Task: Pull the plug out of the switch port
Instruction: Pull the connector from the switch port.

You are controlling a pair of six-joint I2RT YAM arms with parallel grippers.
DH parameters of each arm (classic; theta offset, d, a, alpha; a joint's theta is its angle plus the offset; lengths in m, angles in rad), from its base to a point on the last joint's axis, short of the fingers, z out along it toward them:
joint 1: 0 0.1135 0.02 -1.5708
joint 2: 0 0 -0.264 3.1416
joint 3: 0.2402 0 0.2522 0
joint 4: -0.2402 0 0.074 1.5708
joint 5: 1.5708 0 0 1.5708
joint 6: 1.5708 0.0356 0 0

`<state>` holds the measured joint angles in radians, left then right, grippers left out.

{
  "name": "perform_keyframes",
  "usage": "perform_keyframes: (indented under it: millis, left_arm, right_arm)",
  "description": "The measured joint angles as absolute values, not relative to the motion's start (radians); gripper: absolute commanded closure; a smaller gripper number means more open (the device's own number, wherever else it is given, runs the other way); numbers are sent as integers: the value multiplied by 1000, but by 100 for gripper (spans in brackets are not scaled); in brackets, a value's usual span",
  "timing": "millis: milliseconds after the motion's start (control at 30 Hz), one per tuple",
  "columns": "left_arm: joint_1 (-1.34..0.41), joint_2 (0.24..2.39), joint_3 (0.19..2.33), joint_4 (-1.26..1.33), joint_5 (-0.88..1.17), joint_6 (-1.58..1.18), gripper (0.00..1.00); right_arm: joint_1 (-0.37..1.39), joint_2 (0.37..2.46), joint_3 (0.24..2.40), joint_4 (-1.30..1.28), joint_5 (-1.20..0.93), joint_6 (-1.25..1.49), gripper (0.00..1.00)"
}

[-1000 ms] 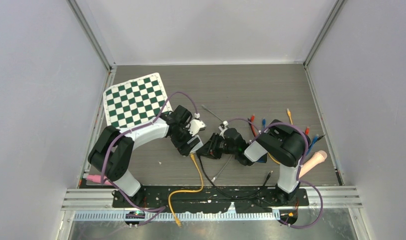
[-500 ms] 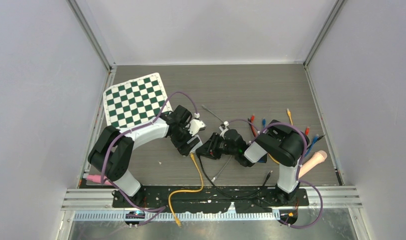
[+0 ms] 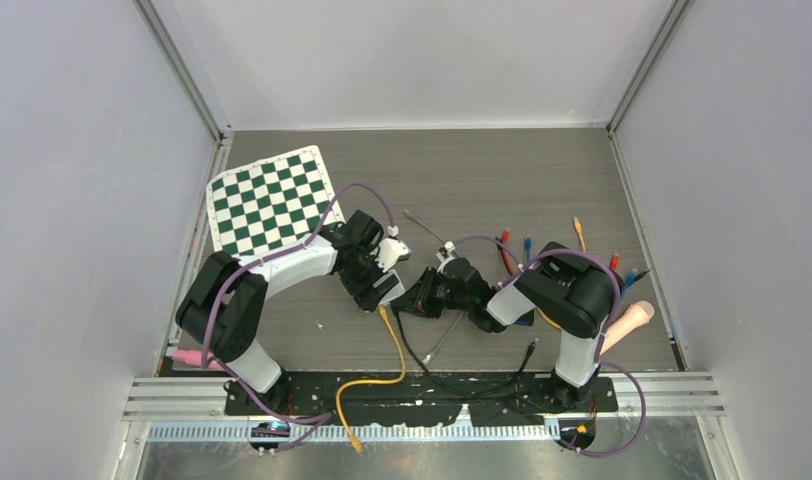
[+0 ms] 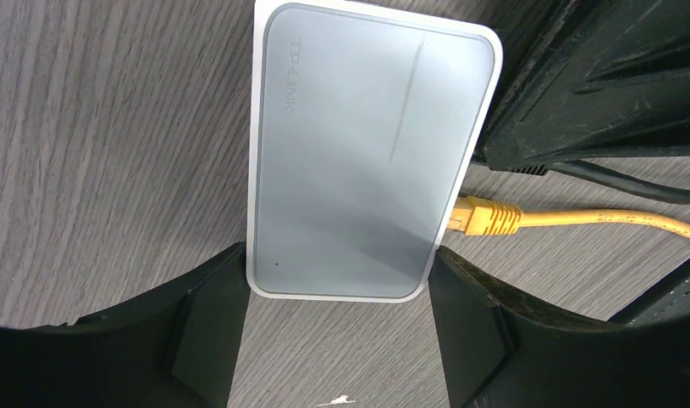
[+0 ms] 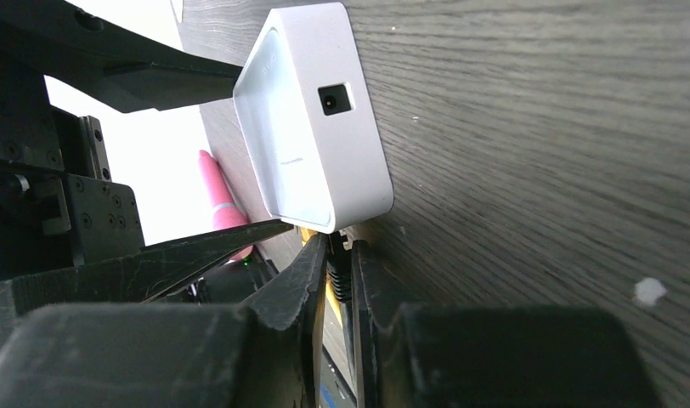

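Observation:
The white switch (image 4: 371, 161) lies flat on the table, and my left gripper (image 4: 337, 259) is shut on its near end, one finger against each side. A yellow plug (image 4: 486, 217) with its yellow cable (image 3: 397, 360) sits in a port on the switch's right side. Beside it is a black plug (image 5: 339, 276) with a ribbed boot, pinched between the fingers of my right gripper (image 5: 339, 246) right at the switch's edge (image 5: 359, 208). Its black cable (image 3: 452, 375) trails toward the table's front. In the top view, both grippers meet at the switch (image 3: 390, 288).
A green-and-white chequered board (image 3: 272, 200) lies at the back left. Several coloured cables (image 3: 527, 250) are spread behind the right arm. A pink-handled tool (image 3: 627, 322) lies at the right and a grey rod (image 3: 422, 228) behind the switch. Walls enclose the table.
My right gripper's fingers have closed onto the black plug. The black cable's free end near the front has shifted slightly. The left arm and the switch have not moved.

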<state>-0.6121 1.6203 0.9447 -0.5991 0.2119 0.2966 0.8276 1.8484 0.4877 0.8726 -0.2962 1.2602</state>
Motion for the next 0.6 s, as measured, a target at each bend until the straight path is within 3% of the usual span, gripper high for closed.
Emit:
perform_keyframes:
  millis: [100, 200, 267, 433, 600]
  left_arm:
    - [-612, 1620, 945, -599, 212, 295, 32]
    - [-612, 1620, 945, -596, 213, 295, 32]
    - [-612, 1620, 945, -596, 213, 294, 32]
    - [-612, 1620, 945, -596, 213, 293, 32]
    - [-612, 1620, 945, -599, 209, 295, 32]
  right_arm:
    - [835, 1815, 500, 807, -273, 1223, 84]
    - [841, 1781, 512, 736, -252, 1182, 65]
    - [843, 1759, 517, 694, -244, 1164, 59]
    - [847, 1741, 518, 683, -241, 1155, 58]
    - [855, 1784, 532, 731, -263, 1174, 65]
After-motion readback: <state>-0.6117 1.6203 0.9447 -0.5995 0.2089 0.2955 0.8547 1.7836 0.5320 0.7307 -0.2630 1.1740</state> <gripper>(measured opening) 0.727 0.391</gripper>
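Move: The right fingertips are shut around the black plug, its middle about 1 cm left of the right hand point and level with it fore and aft. The white box's middle lies some 3 cm ahead and 2 cm left; the yellow plug is about 2 cm back and 3 cm left, all at nearly fingertip height. From the left hand, which grips the box, the black plug is roughly 6 cm right and 3 cm back. Open the right gripper to let go of the black plug, easing half a centimetre right and a little up while tipping the fingers down about 5 degrees. Then bring the open fingers back left about 1 cm towards the box, one on each side of the plug. Keep the left hand still, gripping the box by its edges. ##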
